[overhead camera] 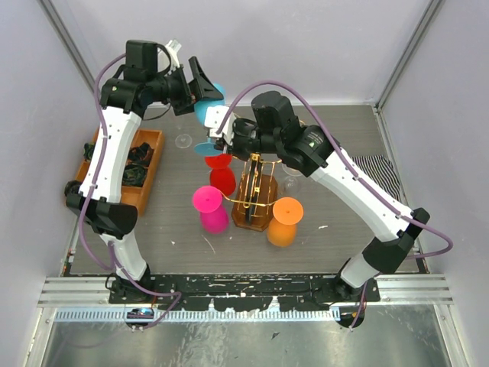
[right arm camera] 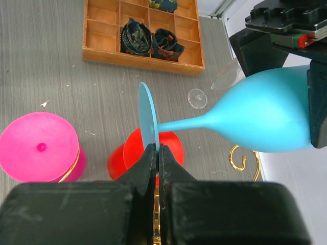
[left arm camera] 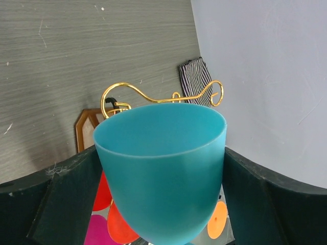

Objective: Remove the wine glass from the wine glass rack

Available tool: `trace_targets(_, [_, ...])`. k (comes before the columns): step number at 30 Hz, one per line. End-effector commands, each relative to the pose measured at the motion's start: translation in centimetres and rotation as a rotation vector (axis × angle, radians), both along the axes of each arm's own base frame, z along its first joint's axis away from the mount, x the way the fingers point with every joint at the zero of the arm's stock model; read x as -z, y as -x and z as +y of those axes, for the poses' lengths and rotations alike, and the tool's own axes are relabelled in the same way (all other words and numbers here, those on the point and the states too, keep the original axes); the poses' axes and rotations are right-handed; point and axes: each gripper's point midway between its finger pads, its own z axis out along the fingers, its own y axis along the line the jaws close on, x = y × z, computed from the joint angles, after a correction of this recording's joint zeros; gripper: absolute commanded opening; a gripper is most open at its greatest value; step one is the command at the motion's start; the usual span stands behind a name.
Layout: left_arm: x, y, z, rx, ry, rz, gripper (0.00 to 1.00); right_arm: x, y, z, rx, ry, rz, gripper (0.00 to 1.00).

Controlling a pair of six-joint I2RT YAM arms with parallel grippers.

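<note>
A blue wine glass hangs sideways in the air behind the wine glass rack, clear of its gold hooks. My right gripper is shut on the rim of the glass's flat foot. My left gripper stands open around the bowl, one finger close against each side. In the right wrist view the stem runs right to the bowl between the left gripper's black fingers.
Red, pink and orange glasses stand upside down around the rack. A clear glass stands upright behind it. At the left sits a wooden tray with dark bundles, at the right a striped cloth.
</note>
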Motion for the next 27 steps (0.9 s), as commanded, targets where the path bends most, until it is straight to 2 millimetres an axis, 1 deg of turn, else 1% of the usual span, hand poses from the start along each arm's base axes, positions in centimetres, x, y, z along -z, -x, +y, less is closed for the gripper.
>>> trace_targets(1, [-0.9, 1.7, 0.0, 0.052, 0.0, -0.025, 0.93, -3.4, 0.4, 0.7, -0.035, -0.071, -0.08, 0.01])
trace_targets(4, [-0.5, 1.8, 0.1, 0.052, -0.013, -0.019, 0.74, -3.3, 0.5, 0.7, -0.037, -0.07, -0.079, 0.01])
trace_targets(5, [-0.5, 1.8, 0.3, 0.045, -0.022, -0.019, 0.68, -3.4, 0.5, 0.7, -0.034, -0.074, -0.078, 0.01])
trace_targets(6, [-0.4, 1.7, 0.6, 0.03, -0.037, -0.019, 0.65, -3.6, 0.3, 0.7, -0.023, -0.085, -0.074, 0.01])
trace_targets(8, [-0.2, 1.6, 1.2, -0.004, -0.068, -0.023, 0.64, -3.8, 0.1, 0.8, -0.003, -0.104, -0.066, 0.04])
trace_targets(10, [-0.5, 1.5, 1.9, -0.04, -0.09, -0.039, 0.65, -4.4, -0.2, 0.8, 0.033, -0.14, -0.041, 0.12])
trace_targets(11, [-0.8, 1.6, 2.3, -0.054, -0.097, -0.054, 0.65, -4.7, -0.1, 0.8, 0.035, -0.152, -0.035, 0.18])
trace_targets(12, [-1.3, 1.8, 2.5, -0.064, -0.099, -0.073, 0.65, -5.1, -0.1, 0.8, 0.041, -0.169, -0.025, 0.3])
trace_targets(14, [-1.9, 1.9, 2.9, -0.08, -0.098, -0.092, 0.63, -5.7, 0.1, 0.9, 0.042, -0.197, -0.017, 0.38])
trace_targets(16, [-2.2, 2.1, 3.5, -0.097, -0.104, -0.1, 0.62, -6.3, 0.2, 0.9, 0.046, -0.22, -0.019, 0.57])
trace_targets(17, [-2.2, 2.1, 4.1, -0.111, -0.113, -0.1, 0.62, -6.6, 0.2, 0.8, 0.049, -0.23, -0.021, 0.65])
trace_targets(19, [-2.4, 2.2, 5.5, -0.145, -0.122, -0.105, 0.62, -7.2, 0.3, 0.6, 0.056, -0.248, -0.027, 0.76])
trace_targets(21, [-2.5, 2.1, 7.4, -0.197, -0.13, -0.115, 0.62, -7.7, 0.5, 0.1, 0.066, -0.261, -0.037, 0.83])
trace_targets(23, [-2.3, 1.9, 9.6, -0.266, -0.175, -0.14, 0.62, -8.5, 0.6, -0.6, 0.087, -0.28, -0.059, 0.86])
trace_targets(25, [-2.0, 2.1, 11.6, -0.334, -0.243, -0.172, 0.62, -8.8, 0.4, -1.4, 0.124, -0.292, -0.076, 0.87])
trace_targets(26, [-1.3, 2.0, 12.4, -0.363, -0.28, -0.179, 0.62, -9.0, 0.1, -1.9, 0.153, -0.301, -0.087, 0.88])
trace_targets(27, [-0.4, 1.7, 13.5, -0.411, -0.324, -0.182, 0.62, -8.7, -0.2, -2.3, 0.183, -0.304, -0.09, 0.88])
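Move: The blue glass's bowl sits between the open left fingers, about 1 cm back of their hand point and 1 cm below; from the right gripper, which pinches its foot, it lies 12 cm ahead, 3 cm left. The clear glass stands about 3 cm ahead of the left gripper, 12 cm left and 26 cm below. From the right gripper, the red glass hangs 1 cm back, 2 cm left, the pink one 13 cm back, 3 cm left, both some 15 cm below. Close the left gripper around the blue glass's bowl, and only once it grips, open the right fingers wide to let go of the foot. Then carry the glass left about 10 cm, speeding up, drawing slightly back and swinging the left wrist some 15 degrees counter-clockwise, while the right gripper rises about 3 cm over the red glass, its fingertips tilting up. ##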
